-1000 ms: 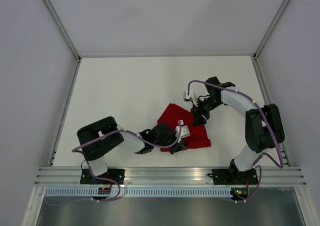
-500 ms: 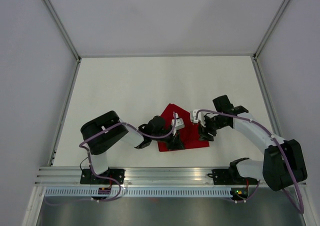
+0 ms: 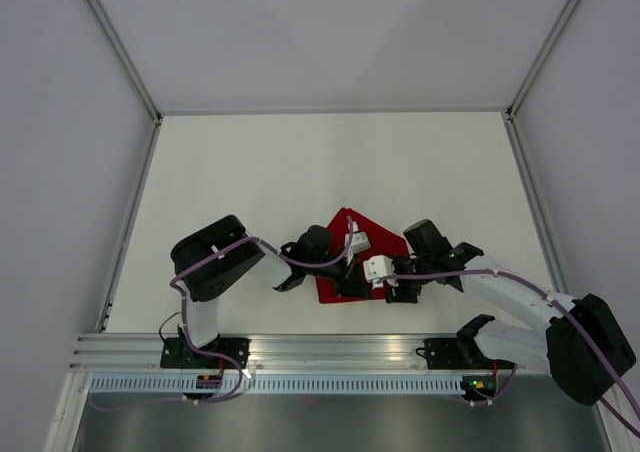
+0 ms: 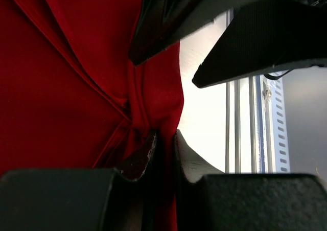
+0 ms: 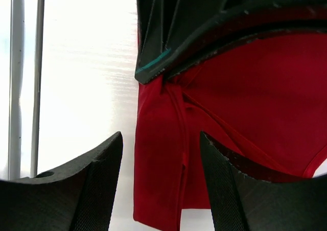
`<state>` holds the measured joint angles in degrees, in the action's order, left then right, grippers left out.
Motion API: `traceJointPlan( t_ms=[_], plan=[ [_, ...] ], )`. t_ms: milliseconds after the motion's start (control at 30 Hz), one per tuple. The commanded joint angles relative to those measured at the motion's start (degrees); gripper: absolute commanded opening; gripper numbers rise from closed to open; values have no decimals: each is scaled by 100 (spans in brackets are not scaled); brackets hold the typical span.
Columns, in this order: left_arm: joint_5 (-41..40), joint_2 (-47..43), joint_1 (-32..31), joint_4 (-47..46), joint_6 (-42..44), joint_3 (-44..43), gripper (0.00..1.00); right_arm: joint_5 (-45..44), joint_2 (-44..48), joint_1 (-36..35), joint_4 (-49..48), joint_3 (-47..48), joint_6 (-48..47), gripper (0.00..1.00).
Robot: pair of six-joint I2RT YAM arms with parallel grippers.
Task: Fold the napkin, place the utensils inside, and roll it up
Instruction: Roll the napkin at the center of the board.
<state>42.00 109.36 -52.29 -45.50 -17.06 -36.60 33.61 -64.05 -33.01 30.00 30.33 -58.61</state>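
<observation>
The red napkin (image 3: 386, 241) lies bunched and folded near the table's front middle. My left gripper (image 3: 352, 285) is shut on a gathered fold at its near edge, and the cloth (image 4: 61, 88) fans out from the pinched jaws (image 4: 166, 139). My right gripper (image 3: 392, 291) faces it from the right and stands open. Its fingers straddle the napkin's folded edge (image 5: 158, 180) without touching (image 5: 161, 139). The left gripper's fingers (image 5: 153, 62) show just beyond, and the right fingers (image 4: 168, 21) show in the left wrist view. The utensils are out of view.
A ribbed aluminium rail (image 3: 340, 350) runs along the table's near edge, close to both grippers. White walls with metal corner posts (image 3: 130, 222) enclose the white table (image 3: 300, 162) on three sides.
The right arm swung from the napkin's far right side down to its near edge, and its jaws opened wider. The left gripper kept its pinch and barely moved.
</observation>
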Motion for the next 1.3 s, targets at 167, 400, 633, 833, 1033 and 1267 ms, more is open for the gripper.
traceJointPlan(
  t_ms=[167, 400, 633, 833, 1033, 1267],
  plan=[
    [71, 437, 79, 841, -157, 4, 2, -433, 217, -521, -512, -352, 288, 64],
    [177, 402, 96, 840, -70, -14, 2, -1049, 244, -803, -1083, -844, 385, 44],
    [-217, -115, 96, 894, 141, 21, 18, -1102, -72, -821, -980, -818, 377, 20],
    [-824, -792, 96, 735, 255, 276, 36, -742, -590, -821, -111, -353, 307, 6],
    [-2472, -1759, 96, 682, 616, 645, 41, -777, -1021, -803, 366, 105, 525, 2],
    [-4434, -2893, 96, 506, 397, 1286, 44, -513, -1854, -698, 788, 667, 403, 1]
  ],
)
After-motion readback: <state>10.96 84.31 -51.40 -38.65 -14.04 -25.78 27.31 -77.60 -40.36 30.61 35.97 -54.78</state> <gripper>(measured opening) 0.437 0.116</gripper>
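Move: The left fingers still pinch the napkin's folded near edge, with its near-left corner about 12 cm to the left and 2 cm back, and its far corner roughly 18 cm ahead and 6 cm left. From the open right hand, its stretch of that edge is some 3 cm below, 1 cm back and 1 cm left. The left gripper is about 6 cm left and 1 cm back of the right hand, and the near-right corner 3 cm right, 1 cm back. Right sinks about 3 cm and pinches the near edge; left then releases, leaving forward, left and up, 10 cm. ##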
